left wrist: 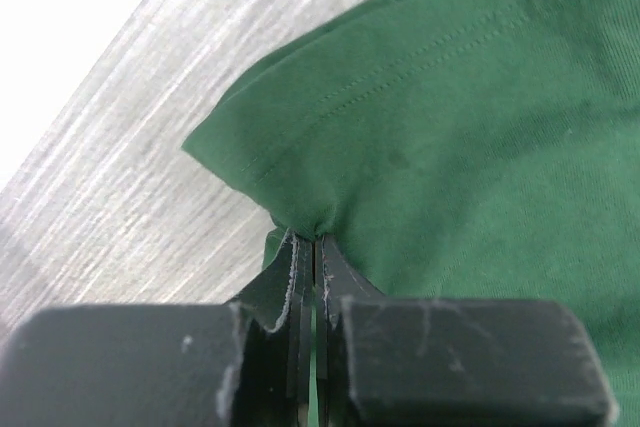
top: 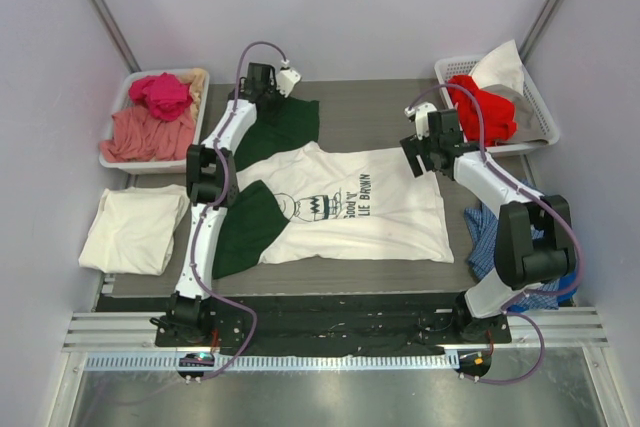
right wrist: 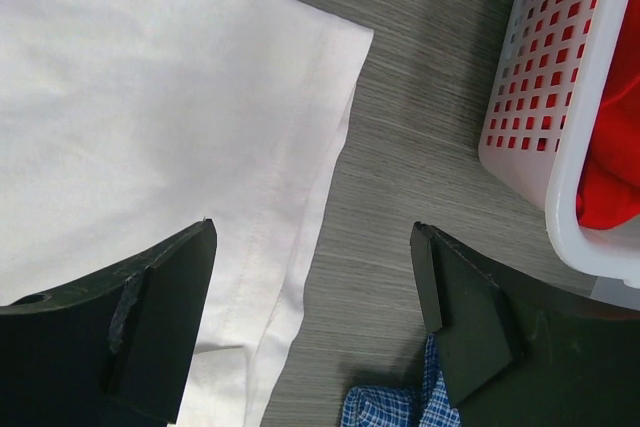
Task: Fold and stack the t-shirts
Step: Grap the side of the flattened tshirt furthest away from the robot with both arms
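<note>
A white printed t-shirt (top: pixel 350 207) lies spread flat mid-table. Its dark green sleeves show at the far left and near left. A folded cream t-shirt (top: pixel 135 229) rests at the left edge. My left gripper (top: pixel 262 85) is at the white shirt's far sleeve. In the left wrist view the left gripper (left wrist: pixel 315 239) is shut on the hem of the white t-shirt's green sleeve. My right gripper (top: pixel 425 152) hovers open over the white shirt's right edge. The right wrist view has the right gripper (right wrist: pixel 312 237) straddling the edge of the white t-shirt (right wrist: pixel 150 97), with nothing held.
A tray (top: pixel 113 137) at the back left holds pink garments (top: pixel 150 117). A white perforated basket (top: pixel 541 107) at the back right holds a red garment (top: pixel 480 107); the basket (right wrist: pixel 545 97) stands close to the right gripper. A blue checked cloth (top: pixel 490 232) lies by the right arm.
</note>
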Available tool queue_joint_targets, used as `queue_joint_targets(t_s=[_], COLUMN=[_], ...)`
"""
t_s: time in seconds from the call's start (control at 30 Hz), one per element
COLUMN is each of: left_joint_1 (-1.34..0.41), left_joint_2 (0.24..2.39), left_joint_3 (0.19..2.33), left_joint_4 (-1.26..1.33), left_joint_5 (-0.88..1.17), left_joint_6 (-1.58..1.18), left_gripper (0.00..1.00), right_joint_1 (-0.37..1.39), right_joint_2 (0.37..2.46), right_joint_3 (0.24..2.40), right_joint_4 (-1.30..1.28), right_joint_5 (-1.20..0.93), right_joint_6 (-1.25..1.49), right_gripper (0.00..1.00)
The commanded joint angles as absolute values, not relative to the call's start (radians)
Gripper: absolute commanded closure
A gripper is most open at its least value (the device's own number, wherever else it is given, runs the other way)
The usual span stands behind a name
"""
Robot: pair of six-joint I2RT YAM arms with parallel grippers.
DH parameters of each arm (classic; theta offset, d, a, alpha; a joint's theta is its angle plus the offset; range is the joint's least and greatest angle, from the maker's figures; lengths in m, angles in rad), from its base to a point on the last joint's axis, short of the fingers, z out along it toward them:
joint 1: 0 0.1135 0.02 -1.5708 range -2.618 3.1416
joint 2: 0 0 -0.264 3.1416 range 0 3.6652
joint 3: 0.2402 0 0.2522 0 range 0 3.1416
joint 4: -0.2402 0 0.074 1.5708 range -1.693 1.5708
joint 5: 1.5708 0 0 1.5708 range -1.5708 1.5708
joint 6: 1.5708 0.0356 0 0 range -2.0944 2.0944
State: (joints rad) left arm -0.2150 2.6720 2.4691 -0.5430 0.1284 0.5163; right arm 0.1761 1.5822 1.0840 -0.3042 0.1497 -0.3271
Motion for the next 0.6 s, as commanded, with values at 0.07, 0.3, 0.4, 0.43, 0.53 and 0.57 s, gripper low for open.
queue_joint_targets(t_s=[0.07, 0.3, 0.4, 0.43, 0.53, 0.57], left_joint_1=[-0.225, -0.227, -0.227, -0.227, -0.227, -0.227], left_joint_2=[2.588, 2.537, 2.530, 2.528, 2.526, 2.528], left_joint_3=[2.465, 2.373, 2.359, 2.353, 2.344, 2.344], left_joint_4=[-0.471, -0.442, -0.440, -0.440, -0.440, -0.440], left_joint_5=[0.106, 0.112, 0.109, 0.109, 0.109, 0.109], left_joint_6=[0.525, 0.532, 0.545, 0.548, 0.554, 0.554], left_gripper=[1.00, 1.00, 1.00, 1.00, 1.00, 1.00], right_joint_1=[0.167, 0.123, 0.121, 0.118, 0.107, 0.104], right_joint_2=[1.653, 1.802, 1.842, 1.851, 1.887, 1.905], right_joint_3=[1.127, 1.249, 1.298, 1.319, 1.363, 1.374], right_joint_4=[-0.236, -0.238, -0.236, -0.238, -0.248, -0.253], right_joint_5=[0.172, 0.106, 0.097, 0.088, 0.066, 0.058], right_joint_6=[-0.321, -0.294, -0.295, -0.291, -0.288, -0.287], right_gripper=[0.14, 0.14, 0.14, 0.14, 0.15, 0.15])
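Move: The left hand already pinches the t-shirt's green far-left hem between its fingertips, with the pink clothes' basket some 38 cm to its left and 8 cm back. For the open right hand the white far-right corner lies about 11 cm ahead, 4 cm to the right and 8 cm below. The red clothes' basket stands roughly 23 cm ahead and 24 cm right of this hand, the blue checked cloth 22 cm back and 29 cm right, the BROWN print 9 cm back and 18 cm left. The left fingers keep their shut pinch on the green hem, the hand only nudging forward, then easing back about a centimetre. The right arm swoops towards the white far-right corner: first mostly down, then levelling off into a forward glide, some 6 cm forward and 4 cm lower in all, fingers staying wide open and touching nothing yet. ##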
